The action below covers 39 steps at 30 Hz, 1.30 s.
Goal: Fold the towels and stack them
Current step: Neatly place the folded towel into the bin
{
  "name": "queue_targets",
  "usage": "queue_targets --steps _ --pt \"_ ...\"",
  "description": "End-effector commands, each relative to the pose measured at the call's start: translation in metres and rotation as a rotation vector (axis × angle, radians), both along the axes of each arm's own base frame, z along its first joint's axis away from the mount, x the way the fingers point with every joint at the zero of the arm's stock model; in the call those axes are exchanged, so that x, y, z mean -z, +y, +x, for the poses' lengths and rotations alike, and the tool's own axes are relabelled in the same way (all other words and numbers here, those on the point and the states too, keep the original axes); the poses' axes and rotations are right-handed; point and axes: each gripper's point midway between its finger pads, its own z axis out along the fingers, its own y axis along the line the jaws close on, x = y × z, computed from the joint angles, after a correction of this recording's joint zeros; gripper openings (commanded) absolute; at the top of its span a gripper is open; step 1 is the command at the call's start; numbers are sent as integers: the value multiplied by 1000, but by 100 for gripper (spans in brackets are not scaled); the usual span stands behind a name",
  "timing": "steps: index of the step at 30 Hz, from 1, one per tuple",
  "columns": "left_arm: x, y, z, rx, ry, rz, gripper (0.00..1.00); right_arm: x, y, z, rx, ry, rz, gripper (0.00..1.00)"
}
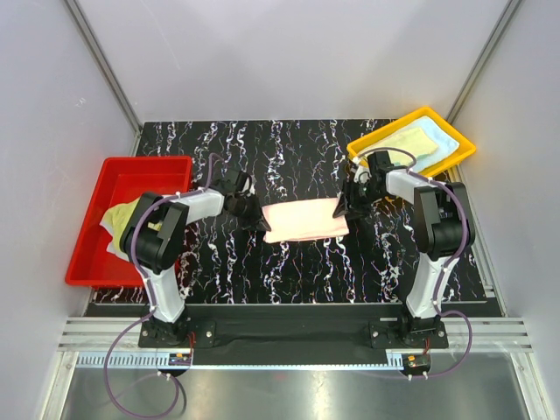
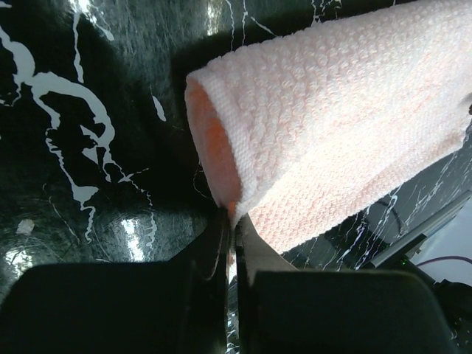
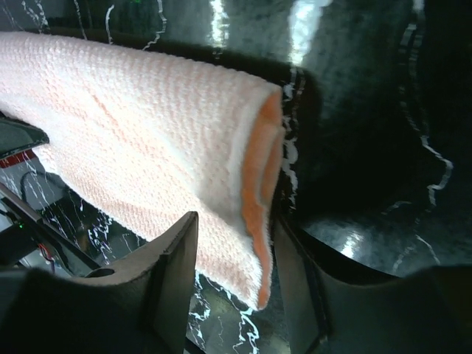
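Note:
A folded peach-pink towel lies in the middle of the black marbled table. My left gripper is at its left end. In the left wrist view that gripper is shut on the towel's near corner, which is lifted a little. My right gripper is at the towel's right end. In the right wrist view it stands open, and the towel's folded edge hangs loose between the spread fingers. More towels, pale yellow-green and light blue, lie in the yellow tray.
The yellow tray sits at the back right corner, just behind my right arm. A red tray stands at the left edge with a yellow-green towel in it. White walls enclose the table.

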Motion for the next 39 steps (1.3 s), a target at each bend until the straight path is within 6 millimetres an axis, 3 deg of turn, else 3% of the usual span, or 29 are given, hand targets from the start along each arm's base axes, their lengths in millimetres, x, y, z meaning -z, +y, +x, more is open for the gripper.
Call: queue_targets --steps 1,12,16,17,19,22,23,28,29,33,39 --pt "25 17 -18 -1 54 76 0 14 9 -7 -77 5 -37 52" --pt "27 26 -25 -39 64 69 0 25 10 -19 -71 41 -73 32" --pt "27 28 -28 -47 69 70 0 25 17 -21 -74 31 -41 15" --pt "26 29 -29 -54 70 70 0 24 17 -19 -72 23 -39 3" --pt "23 29 -30 -62 70 70 0 17 14 -14 -74 -7 -56 0" --pt "7 31 -26 -78 50 63 9 -3 10 -1 -93 -68 -93 0" --pt "-5 31 -22 -79 21 54 24 -9 8 3 -111 -89 -106 0" --pt "-53 46 -1 -82 -52 87 37 -26 -12 16 -158 -121 -242 0" --pt "-73 48 8 -78 -108 83 39 -26 -17 18 -179 -128 -272 0" --pt "-115 62 15 -65 -213 92 42 -42 -50 31 -205 -156 -467 0" --pt "-129 71 10 -32 -254 85 42 -83 -77 58 -228 -254 -607 0"
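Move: The pink folded towel's right end stands between the right hand's open fingers, practically at the hand point. From that hand the yellow bin's middle is about 18 cm to the right and 19 cm ahead, with the pale yellow towel in it roughly 15 cm right and 19 cm ahead. The left hand still pinches the towel's left end; the right end lies some 20 cm to its right and 2 cm ahead. Right hand pinches towel's right end, pulls up, right and forward towards yellow bin; left releases, rising about 12 cm. ##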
